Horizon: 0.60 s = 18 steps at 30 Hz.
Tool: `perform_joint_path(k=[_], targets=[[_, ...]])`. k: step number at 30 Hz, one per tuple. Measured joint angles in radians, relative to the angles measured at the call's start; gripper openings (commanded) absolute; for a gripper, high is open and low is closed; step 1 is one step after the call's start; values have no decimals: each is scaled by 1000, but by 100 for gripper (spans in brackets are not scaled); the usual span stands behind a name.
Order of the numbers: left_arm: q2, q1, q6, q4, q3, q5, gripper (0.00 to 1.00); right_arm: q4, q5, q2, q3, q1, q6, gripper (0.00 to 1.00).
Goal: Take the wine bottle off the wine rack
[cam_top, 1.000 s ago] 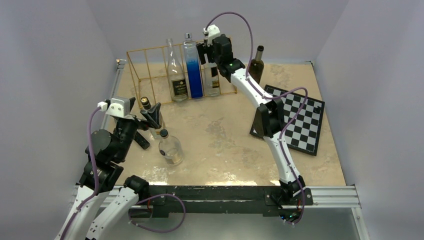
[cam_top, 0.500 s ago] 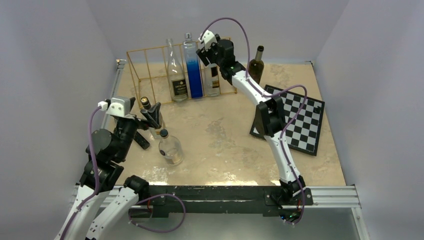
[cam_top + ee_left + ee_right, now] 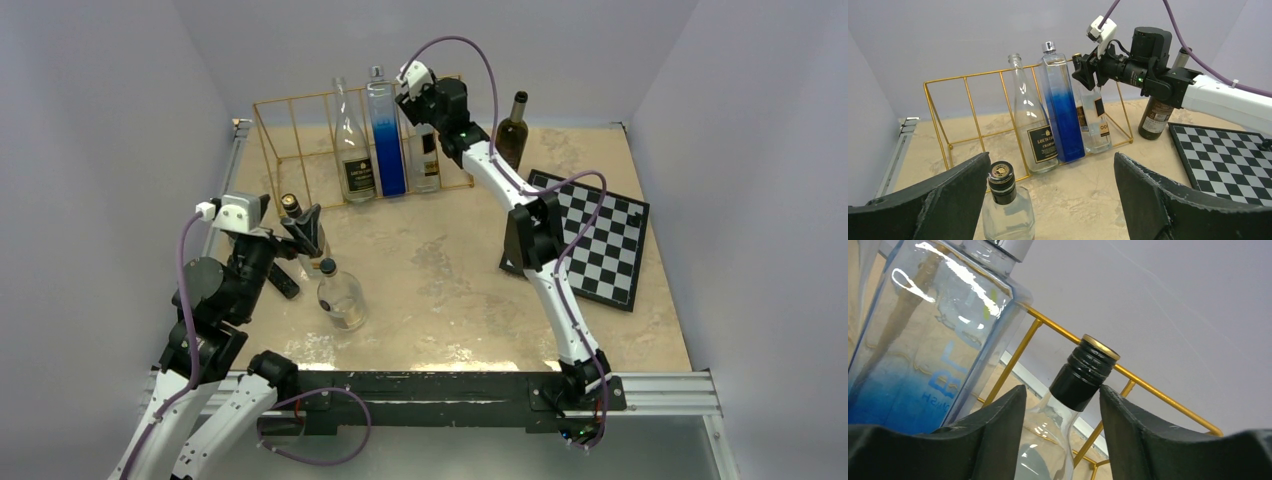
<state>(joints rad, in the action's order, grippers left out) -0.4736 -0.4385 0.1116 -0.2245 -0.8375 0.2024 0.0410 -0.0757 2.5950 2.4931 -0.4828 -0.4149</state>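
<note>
The gold wire wine rack point(image 3: 300, 130) stands at the back and holds three bottles. The rightmost is a clear wine bottle point(image 3: 425, 165) with a black cap point(image 3: 1083, 372). My right gripper point(image 3: 1063, 400) is at its neck with a finger on each side. The right finger touches the cap, while a gap remains at the left finger, so it is still open. The top view shows this gripper point(image 3: 415, 100) at the rack's right end. My left gripper point(image 3: 1052, 160) is wide open and holds nothing, high at the left.
Also in the rack are a tall blue bottle point(image 3: 385, 140) and a clear labelled bottle point(image 3: 353, 150). A dark green bottle point(image 3: 513, 130) stands right of the rack, beside a chessboard point(image 3: 600, 240). Two clear bottles point(image 3: 342, 297) stand by my left gripper, one point(image 3: 1005, 210) beyond and below its left finger.
My right gripper has shifted slightly left along the rack onto the black-capped bottle's neck, and its jaws have narrowed around it. The left arm has not moved.
</note>
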Motion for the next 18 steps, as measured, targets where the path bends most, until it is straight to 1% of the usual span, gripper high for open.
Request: perform_joint_path(k=[5,8,9,10,14,16,17,18], targets=[[0,0,0,0,0,9,96,-1,-27,6,16,11,-5,54],[0,0,0,0,0,11,96,0,-40,6,16,14,-6,60],[1,0,0,0,0,11,96,0,-43,6,16,14,-5,60],[1,0,0,0,0,11,96,0,-47,6,16,14,-3,57],[5,0,1,0,-3,11,96,0,-58,6,16,13,3,39],[7,0,1,0,-5,11,96,-2,-62,6,22,13,10,25],[9,0,1,0,-6,11,96,-2,-68,6,26,13,13,21],[10,0,1,0,-6,11,96,4,-71,6,31,12,15,19]])
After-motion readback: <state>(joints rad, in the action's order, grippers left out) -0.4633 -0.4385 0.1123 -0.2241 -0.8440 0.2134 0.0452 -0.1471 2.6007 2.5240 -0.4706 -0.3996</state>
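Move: The right hand is up at the capped neck of the clear bottle, the rightmost one in the rack; this bottle's middle lies about 12 cm below the hand, some 4 cm back and 2 cm to its right. The blue bottle is roughly 6 cm left and 4 cm back, the champagne bottle about 14 cm left and 4 cm back; the dark wine bottle stands level with it some 23 cm right. From the left hand, the clear bottle is about 39 cm ahead, 21 cm right and 25 cm lower. Almost in place, then upward by about 1 cm near the end, the right hand works at the clear bottle's black cap and neck. Its fingers narrow from well over half open to under a third, pausing and easing slightly midway before drawing together about the top of the neck; whether the pads grip can't be seen. ##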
